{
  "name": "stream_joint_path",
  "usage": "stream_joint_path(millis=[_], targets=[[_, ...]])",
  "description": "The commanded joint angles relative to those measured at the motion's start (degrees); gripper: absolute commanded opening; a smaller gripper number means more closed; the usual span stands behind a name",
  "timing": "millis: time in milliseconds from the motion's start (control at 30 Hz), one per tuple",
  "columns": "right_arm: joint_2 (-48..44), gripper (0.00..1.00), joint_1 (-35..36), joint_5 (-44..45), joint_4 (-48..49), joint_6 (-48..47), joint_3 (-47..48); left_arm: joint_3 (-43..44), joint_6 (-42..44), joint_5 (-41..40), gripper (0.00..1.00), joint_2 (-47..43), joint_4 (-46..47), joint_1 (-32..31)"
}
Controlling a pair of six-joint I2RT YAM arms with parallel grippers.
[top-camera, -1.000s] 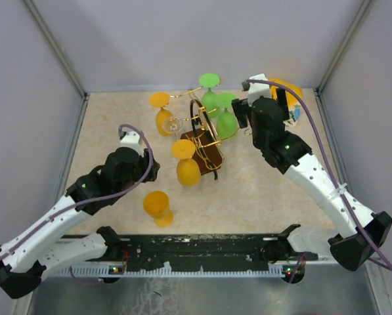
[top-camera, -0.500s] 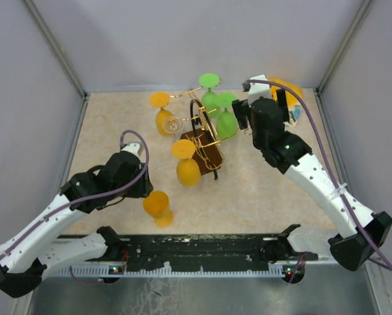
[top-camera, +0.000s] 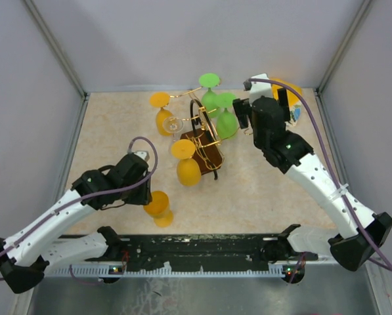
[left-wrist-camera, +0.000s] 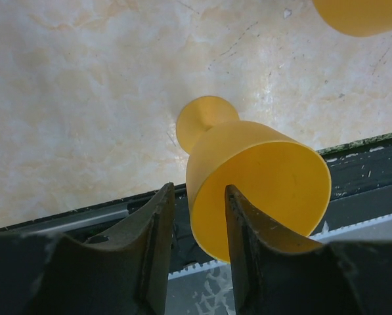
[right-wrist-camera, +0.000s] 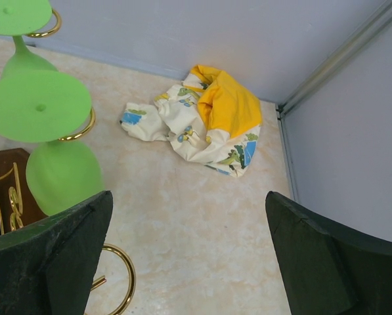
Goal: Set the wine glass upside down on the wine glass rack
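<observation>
An orange wine glass (top-camera: 157,206) (left-wrist-camera: 261,177) stands on its foot near the table's front edge, mouth up. My left gripper (left-wrist-camera: 199,190) (top-camera: 147,194) straddles its rim: one finger is inside the bowl, the other outside with a thin gap to the wall, so it is open. The wine glass rack (top-camera: 205,152), gold wire on a dark brown base, stands mid-table with two orange and two green glasses hanging upside down. My right gripper (right-wrist-camera: 188,197) is wide open and holds nothing, just right of the green glasses (right-wrist-camera: 41,108).
A crumpled yellow and patterned cloth (right-wrist-camera: 202,121) (top-camera: 285,92) lies in the back right corner. Grey walls close in the table on three sides. The black rail (top-camera: 202,246) runs along the front edge just in front of the orange glass.
My left arm has swung down toward the front edge, onto the standing orange glass, and its jaws have narrowed around the rim. The right arm has not moved.
</observation>
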Motion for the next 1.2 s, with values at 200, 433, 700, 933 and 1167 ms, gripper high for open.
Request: stream_joint_path(millis=[200, 433, 700, 933, 1167], targets=[[-1.7, 0.99, -0.4, 0.7, 0.6, -0.4, 3.6, -2.7, 0.3, 2.5, 0.19, -0.2, 3.6, -0.3], [-1.2, 0.99, -0.4, -0.3, -0.6, 0.7, 5.0, 2.2, -0.3, -5.4, 0.0, -1.7, 0.8, -0.3], [-1.0, 0.99, -0.4, -0.5, -0.5, 0.8, 5.4, 7.8, -0.2, -25.9, 0.0, 1.7, -0.3, -0.3], [-3.0, 0.99, -0.5, 1.1, 2.7, -1.3, 2.4, 13.3, 4.1, -41.2, 0.0, 9.0, -0.3, -0.4], [-3.2, 0.99, -0.5, 0.4, 3.5, -1.2, 3.1, 15.2, 25.2, -52.5, 0.0, 9.0, 22.4, -0.4]])
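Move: The last standing orange wine glass is upright just under the left hand, its middle about 4 cm to the right, 1 cm back and 7 cm below, with the near-left rim already between the fingertips. An orange glass hung on the rack is roughly 10 cm ahead and 12 cm to the right, and the rack's middle about 22 cm ahead and 18 cm right, both near hand height. From the right hand the standing glass is about 22 cm back, 31 cm left and 25 cm below. The left hand dips its last 2 cm over the standing orange glass with one finger inside the bowl and one outside, and shuts from just under half open to pinch the thin wall at the left of the rim. It then lifts the glass while carrying it about 10 cm forward, nearly as far up and some 6 cm left, the fingers swinging up some 30 degrees towards forward as the hand's left side rolls up and it turns a little counter-clockwise; the empty right hand, wide open, rises about 2.5 cm. ##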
